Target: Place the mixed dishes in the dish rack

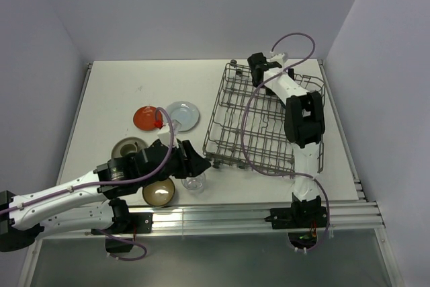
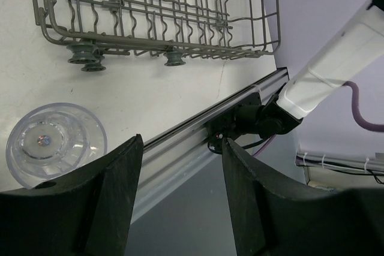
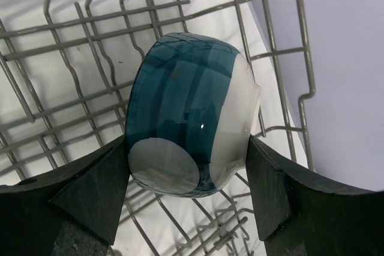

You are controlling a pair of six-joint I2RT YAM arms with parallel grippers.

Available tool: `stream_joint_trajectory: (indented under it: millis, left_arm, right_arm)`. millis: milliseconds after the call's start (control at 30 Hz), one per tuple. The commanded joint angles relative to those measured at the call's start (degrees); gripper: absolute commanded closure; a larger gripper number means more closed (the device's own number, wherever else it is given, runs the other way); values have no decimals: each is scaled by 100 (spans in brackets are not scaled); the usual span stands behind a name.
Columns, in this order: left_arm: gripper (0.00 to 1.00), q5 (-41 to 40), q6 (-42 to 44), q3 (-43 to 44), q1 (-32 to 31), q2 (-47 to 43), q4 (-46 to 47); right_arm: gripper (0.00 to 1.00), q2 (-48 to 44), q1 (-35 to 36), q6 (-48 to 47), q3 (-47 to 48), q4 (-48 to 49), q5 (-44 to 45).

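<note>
The grey wire dish rack (image 1: 265, 122) stands on the right half of the table. My right gripper (image 1: 257, 66) reaches over its far side. In the right wrist view this gripper (image 3: 187, 142) is shut on the cream/teal bowl (image 3: 186, 112), which is tipped on its side above the rack's wires (image 3: 60, 46). My left gripper (image 1: 200, 166) hangs open and empty by the rack's near left corner, with the clear glass cup (image 1: 193, 183) just in front of it. In the left wrist view the cup (image 2: 54, 142) stands left of the open gripper (image 2: 183, 142), nearer than the rack (image 2: 156, 10).
A brown bowl (image 1: 159, 193) sits near the table's front edge beside the cup. A red-orange plate (image 1: 144, 117) and a pale blue plate (image 1: 183, 115) lie left of the rack. A grey-beige plate (image 1: 127, 147) is partly under my left arm. A metal rail (image 1: 255, 210) runs along the front.
</note>
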Motion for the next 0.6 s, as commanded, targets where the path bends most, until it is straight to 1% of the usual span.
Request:
stream_joint_trajectory:
  millis: [0, 67, 167, 233, 267, 300, 367, 433, 533, 567]
  left_arm:
    - [39, -2, 83, 39, 24, -179, 61]
    - [39, -29, 75, 73, 24, -214, 8]
    - [39, -46, 66, 83, 24, -250, -80]
    - [39, -55, 57, 91, 24, -241, -115]
    - [39, -64, 48, 100, 24, -250, -124]
    - [39, -73, 39, 109, 24, -233, -133]
    - [39, -134, 39, 144, 24, -215, -203]
    - [39, -265, -4, 214, 24, -197, -430]
    - [38, -695, -197, 442, 24, -92, -878]
    - [38, -958, -259, 600, 24, 13, -1271]
  right_arm:
    - [100, 242, -29, -91, 546, -214, 625]
    - [100, 470, -29, -65, 748, -345, 660]
    - [90, 639, -20, 58, 959, -565, 687]
    - [62, 683, -3, 58, 942, -539, 617]
    - [31, 631, 24, 15, 881, -478, 617]
    - [20, 595, 41, -20, 768, -408, 599]
    - [5, 473, 85, -73, 670, -302, 389]
    - [1, 341, 138, -152, 451, -92, 144]
    - [0, -54, 278, -275, 91, 276, -182]
    - [0, -256, 322, -371, -15, 391, -331]
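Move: In the far right part of the dish rack the right hand still holds the teal bowl; the spot in the tines it is bound for is some 4 cm below, 2 cm ahead and 2 cm to the right. The rack's right side wall is about 11 cm to that hand's right, level with it; the rack's middle lies roughly 15 cm back and 12 cm left. From the left hand the spot is some 36 cm ahead, 34 cm right and 16 cm lower. Lowering the teal bowl about 2 cm and easing it 1 cm forward into the tines, the right hand pauses, then opens its fingers wide and lets go. With them open it sinks another centimetre or so and edges left and slightly back, tipping down a few degrees. Meanwhile the left hand, empty, drifts nearly 2 cm left. ##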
